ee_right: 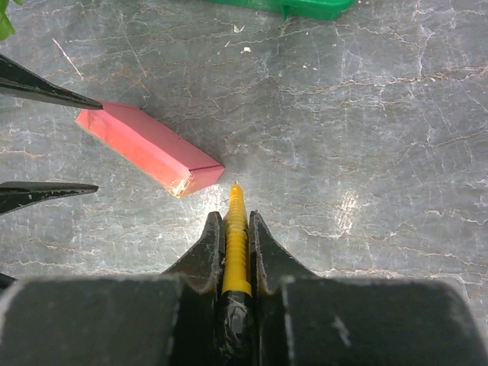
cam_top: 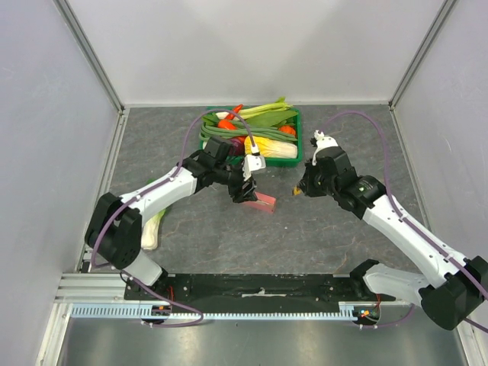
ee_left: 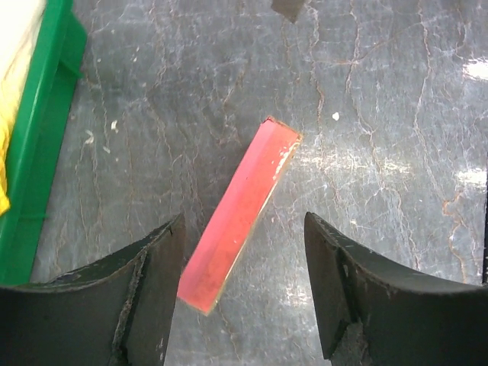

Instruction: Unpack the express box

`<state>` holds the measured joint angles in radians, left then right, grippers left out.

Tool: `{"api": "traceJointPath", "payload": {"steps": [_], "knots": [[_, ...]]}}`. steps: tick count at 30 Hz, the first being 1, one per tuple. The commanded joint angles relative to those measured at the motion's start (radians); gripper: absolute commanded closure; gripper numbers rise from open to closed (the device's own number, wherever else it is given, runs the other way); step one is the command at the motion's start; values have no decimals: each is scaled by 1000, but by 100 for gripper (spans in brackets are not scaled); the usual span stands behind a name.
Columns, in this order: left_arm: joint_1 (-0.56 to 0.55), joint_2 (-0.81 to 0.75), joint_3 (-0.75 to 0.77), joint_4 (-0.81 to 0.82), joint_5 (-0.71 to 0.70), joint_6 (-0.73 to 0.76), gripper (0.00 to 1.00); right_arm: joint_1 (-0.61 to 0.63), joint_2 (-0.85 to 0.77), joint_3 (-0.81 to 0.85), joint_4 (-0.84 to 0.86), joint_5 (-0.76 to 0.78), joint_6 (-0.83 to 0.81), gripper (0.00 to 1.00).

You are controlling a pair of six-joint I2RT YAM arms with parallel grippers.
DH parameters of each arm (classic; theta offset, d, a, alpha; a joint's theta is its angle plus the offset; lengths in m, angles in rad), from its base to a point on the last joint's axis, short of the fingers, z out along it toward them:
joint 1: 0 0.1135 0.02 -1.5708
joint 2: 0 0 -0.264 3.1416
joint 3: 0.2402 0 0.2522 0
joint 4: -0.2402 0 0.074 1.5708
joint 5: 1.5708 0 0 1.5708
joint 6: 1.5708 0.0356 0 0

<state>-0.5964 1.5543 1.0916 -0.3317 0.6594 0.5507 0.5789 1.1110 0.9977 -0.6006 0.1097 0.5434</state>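
Observation:
The express box (cam_top: 263,203) is a thin pink carton lying on the grey table (cam_top: 320,244), one scuffed end toward my right arm. My left gripper (cam_top: 245,191) hangs over it, open. In the left wrist view the box (ee_left: 242,213) runs slantwise between the spread fingers (ee_left: 152,290), close to the left one and well apart from the right one. My right gripper (ee_right: 235,216) is shut on a yellow ribbed tool (ee_right: 236,244). The tool's tip points at the box's (ee_right: 149,146) near end, a short gap away.
A green crate (cam_top: 299,145) full of vegetables stands behind the box, and its wall (ee_left: 38,152) shows at the left of the left wrist view. A pale leek (cam_top: 151,232) lies beside the left arm. White walls enclose the table.

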Motion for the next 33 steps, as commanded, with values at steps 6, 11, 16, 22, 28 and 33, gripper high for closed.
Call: {"api": "traceJointPath", "payload": {"steps": [6, 11, 16, 22, 28, 33], "knots": [[-25, 104, 102, -67, 123, 227, 30, -50, -39, -22, 2, -36, -20, 100], [-39, 157, 136, -127, 137, 241, 31, -68, -39, -22, 4, -50, -23, 100], [-54, 210, 134, -101, 77, 238, 32, -86, -31, -22, 10, -76, -26, 100], [-59, 247, 122, -35, 8, 215, 35, -97, -27, -30, 21, -90, -23, 100], [-60, 266, 111, -1, -67, 164, 57, -111, -28, -39, 32, -94, -17, 100], [-60, 253, 105, 34, -112, 75, 71, -114, -30, -59, 51, -107, -3, 100]]}}
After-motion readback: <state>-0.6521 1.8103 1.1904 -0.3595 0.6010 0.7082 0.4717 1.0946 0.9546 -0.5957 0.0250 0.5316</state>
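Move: The left hand stands open above the left end of the express box, whose middle lies about 4 cm to its right, level with it fore and aft and some 8 cm below. The vegetable crate's middle is roughly 20 cm ahead, 2 cm right and 8 cm below. The yellow knife in the right fingers is about 15 cm right and 3 cm ahead. From the right hand the box lies some 16 cm left, 1 cm ahead and 13 cm below. The left hand sinks about 7 cm onto the express box, easing some 2 cm right and slightly back, then coming forward 2 cm or so near the bottom, with the wrist turning about 10 degrees clockwise before easing partly back. Its fingers, wide open on the way down, straddle the box and close in the last third to pinch its two long sides, while the right hand keeps the yellow knife and drifts about 2 cm right, away from the box. ##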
